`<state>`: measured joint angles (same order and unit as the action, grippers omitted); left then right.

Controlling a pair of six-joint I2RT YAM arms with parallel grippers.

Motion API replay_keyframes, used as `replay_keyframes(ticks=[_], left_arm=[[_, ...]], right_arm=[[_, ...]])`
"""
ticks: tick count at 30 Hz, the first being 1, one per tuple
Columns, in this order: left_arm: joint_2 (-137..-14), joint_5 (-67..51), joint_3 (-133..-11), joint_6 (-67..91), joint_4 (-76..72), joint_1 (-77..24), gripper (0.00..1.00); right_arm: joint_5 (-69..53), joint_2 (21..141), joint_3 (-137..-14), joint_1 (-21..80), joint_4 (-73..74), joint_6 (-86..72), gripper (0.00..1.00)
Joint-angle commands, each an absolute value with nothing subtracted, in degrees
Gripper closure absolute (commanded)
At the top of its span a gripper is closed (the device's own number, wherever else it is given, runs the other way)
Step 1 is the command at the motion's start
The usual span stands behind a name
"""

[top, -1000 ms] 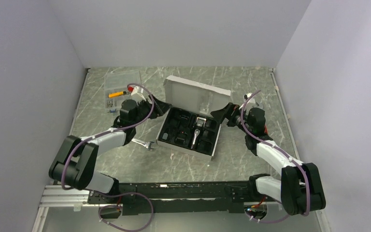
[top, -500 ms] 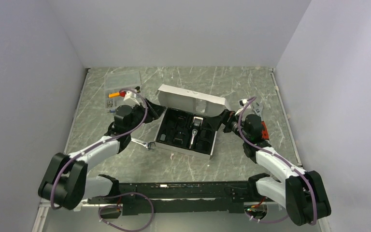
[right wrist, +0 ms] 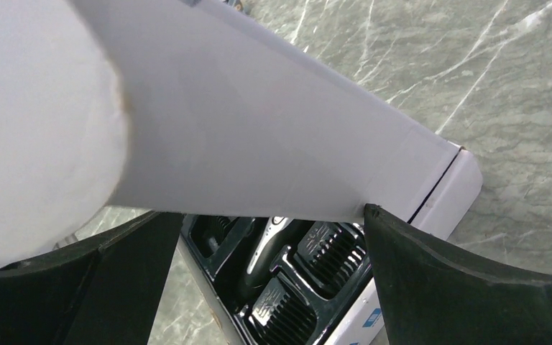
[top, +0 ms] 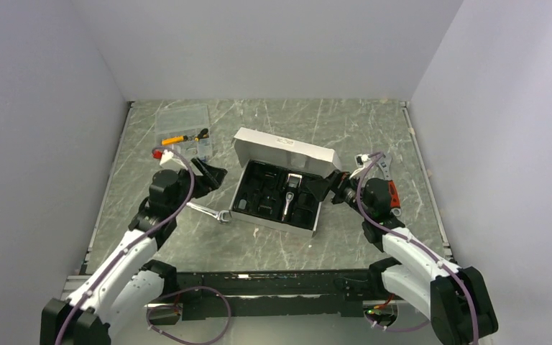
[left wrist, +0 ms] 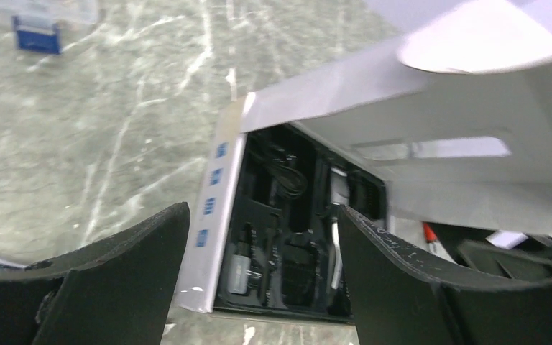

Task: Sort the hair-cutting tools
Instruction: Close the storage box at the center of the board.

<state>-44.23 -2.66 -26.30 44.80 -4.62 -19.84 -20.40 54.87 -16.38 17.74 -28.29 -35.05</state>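
A white box (top: 277, 225) holds a black tray with the black-and-silver clipper (top: 288, 195) and several black comb attachments (top: 264, 195). Its lid (top: 287, 151) stands open at the tray's far side. My left gripper (top: 212, 176) is open and empty, just left of the box. My right gripper (top: 328, 188) is open and empty at the box's right side. In the left wrist view the open gripper (left wrist: 260, 215) frames the tray and the clipper (left wrist: 336, 237). In the right wrist view the gripper (right wrist: 272, 215) frames the clipper (right wrist: 262, 248) and combs (right wrist: 330, 248) below the lid's edge.
A silver open-end wrench (top: 210, 211) lies left of the box, under my left arm. A red-handled adjustable wrench (top: 389, 188) lies behind my right arm. A clear plastic case (top: 182, 129) with an orange tool sits at the back left.
The lid still stands open at the tray's far side. My left arm has drawn back to the left and nearer. My right gripper has shifted slightly down and nearer.
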Motion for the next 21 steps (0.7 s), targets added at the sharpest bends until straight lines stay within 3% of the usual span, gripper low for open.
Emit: replay_keyframes(ticks=[1, 16, 21], left_arm=[[-51.1, -1.8, -32.5, 44.0, 1.3, -17.0, 0.19], [-72.1, -7.3, -44.1, 45.6, -10.0, -7.9, 0.21], [-75.0, -7.8, -44.1, 47.1, -14.6, -5.9, 0.21]], right_arm=[[-20.9, 51.4, -15.4, 18.5, -28.6, -36.4, 0.00], [-17.9, 28.8, -12.6, 18.9, -9.4, -36.4, 0.00], [-4.8, 16.8, -12.2, 18.8, -0.6, -40.4, 0.00]])
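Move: The storage box's raised lid has its middle about 23 cm right of the left hand, 10 cm ahead and some 9 cm lower; the box's tray lies roughly 20 cm right and 2 cm back. The double-ended wrench is about 8 cm left and 6 cm back, the clear organizer 15 cm left and 20 cm ahead. From the right hand the lid's middle is about 13 cm ahead and 12 cm left, the tray 14 cm left and 1 cm ahead. Swing the left gripper forward about 10 cm and some 4 cm left, outside the lid's left end, until roughly level with the lid, sinking slightly at first; tip the fingers down and turn them counter-clockwise, each about 10 degrees, keeping them open. Meanwhile draw the wide-open right gripper back from the lid, rising a little and easing right late on. ##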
